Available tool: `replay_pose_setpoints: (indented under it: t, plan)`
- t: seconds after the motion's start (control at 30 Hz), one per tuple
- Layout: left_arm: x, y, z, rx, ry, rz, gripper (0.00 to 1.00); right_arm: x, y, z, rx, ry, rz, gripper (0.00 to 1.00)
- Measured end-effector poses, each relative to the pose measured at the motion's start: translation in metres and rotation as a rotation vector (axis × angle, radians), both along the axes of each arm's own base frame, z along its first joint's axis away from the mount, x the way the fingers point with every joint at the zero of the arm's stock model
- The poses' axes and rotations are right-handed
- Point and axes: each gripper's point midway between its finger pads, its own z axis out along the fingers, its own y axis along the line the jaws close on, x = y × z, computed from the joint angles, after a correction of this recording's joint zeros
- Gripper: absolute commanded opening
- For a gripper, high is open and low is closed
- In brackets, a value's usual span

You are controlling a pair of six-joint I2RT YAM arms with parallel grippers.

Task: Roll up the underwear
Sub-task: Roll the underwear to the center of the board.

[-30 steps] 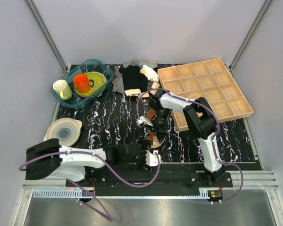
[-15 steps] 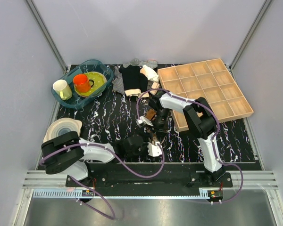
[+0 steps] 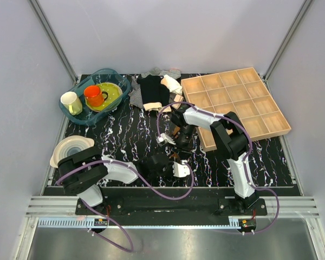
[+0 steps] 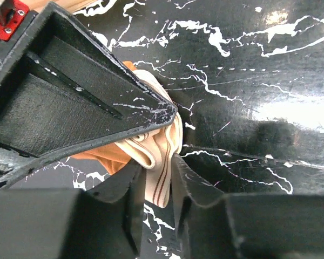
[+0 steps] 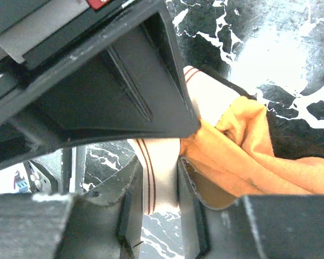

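The underwear [image 5: 243, 151] is rust-orange fabric with a pale beige, brown-striped waistband [image 4: 161, 162], bunched on the black marbled table. In the top view only small brown bits [image 3: 174, 131] show between the two grippers. My left gripper [image 4: 157, 172] is shut on a fold of the waistband; in the top view it [image 3: 172, 166] is just in front of the garment. My right gripper [image 5: 157, 178] is shut on the waistband [image 5: 161, 162] from the far side, and it also shows in the top view [image 3: 179, 145]. Each gripper's black body fills the other's wrist view.
A wooden compartment tray [image 3: 244, 105] lies at the right, close to the right arm. A black garment [image 3: 153, 89] and striped cloth [image 3: 135, 93] lie at the back. A blue bin [image 3: 78, 111] with cups and a plate is back left. Stacked plates [image 3: 71, 149] are at the left.
My left arm has swung from the near edge forward and to the right, bringing its gripper up to the underwear. The right arm has hardly moved.
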Motion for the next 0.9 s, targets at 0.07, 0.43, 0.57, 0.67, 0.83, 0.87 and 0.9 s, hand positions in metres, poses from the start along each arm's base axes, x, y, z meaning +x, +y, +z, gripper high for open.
replay_pose_setpoints:
  t: [0.07, 0.43, 0.57, 0.67, 0.83, 0.87, 0.9]
  plan:
    - [0.0, 0.001, -0.002, 0.001, 0.017, 0.003, 0.1, 0.0, 0.0, 0.0, -0.002, 0.003, -0.003, 0.41]
    - [0.003, 0.003, -0.004, -0.022, 0.184, 0.046, 0.0, 0.021, -0.011, 0.031, 0.055, -0.024, -0.139, 0.63]
    - [0.006, 0.005, -0.003, -0.047, 0.283, 0.073, 0.0, 0.039, -0.023, 0.055, 0.102, -0.092, -0.209, 0.63]
    - [0.008, 0.007, -0.001, -0.068, 0.373, 0.102, 0.0, 0.046, -0.031, 0.07, 0.135, -0.148, -0.252, 0.63]
    - [0.011, 0.016, 0.006, -0.124, 0.597, 0.161, 0.0, 0.039, -0.05, 0.086, 0.191, -0.252, -0.313, 0.64]
    - [0.012, 0.017, 0.007, -0.135, 0.633, 0.171, 0.0, 0.037, -0.053, 0.088, 0.201, -0.27, -0.318, 0.64]
    - [0.013, 0.018, 0.01, -0.154, 0.697, 0.178, 0.0, 0.034, -0.055, 0.09, 0.214, -0.293, -0.323, 0.64]
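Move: The rolled waistband end of the underwear lies crosswise between the hands. Its middle is about 3 cm to the right of the left fingers, which straddle its left end, and about 3 cm to the left of the right fingers, which grip its right end. From the left hand, the unrolled strip has its middle some 7 cm ahead and 2 cm right, and the wooden tray's middle is roughly 20 cm ahead and 25 cm right. Twisting as it pinches, the left hand shuts its fingers on the roll's left end, then rolls its wrist some 40 degrees so its upper side goes forward, easing slightly left, forward and up. Meanwhile the right fingers open off the other end, and that hand lifts about 9 cm, swinging right towards the tray and a little forward. ##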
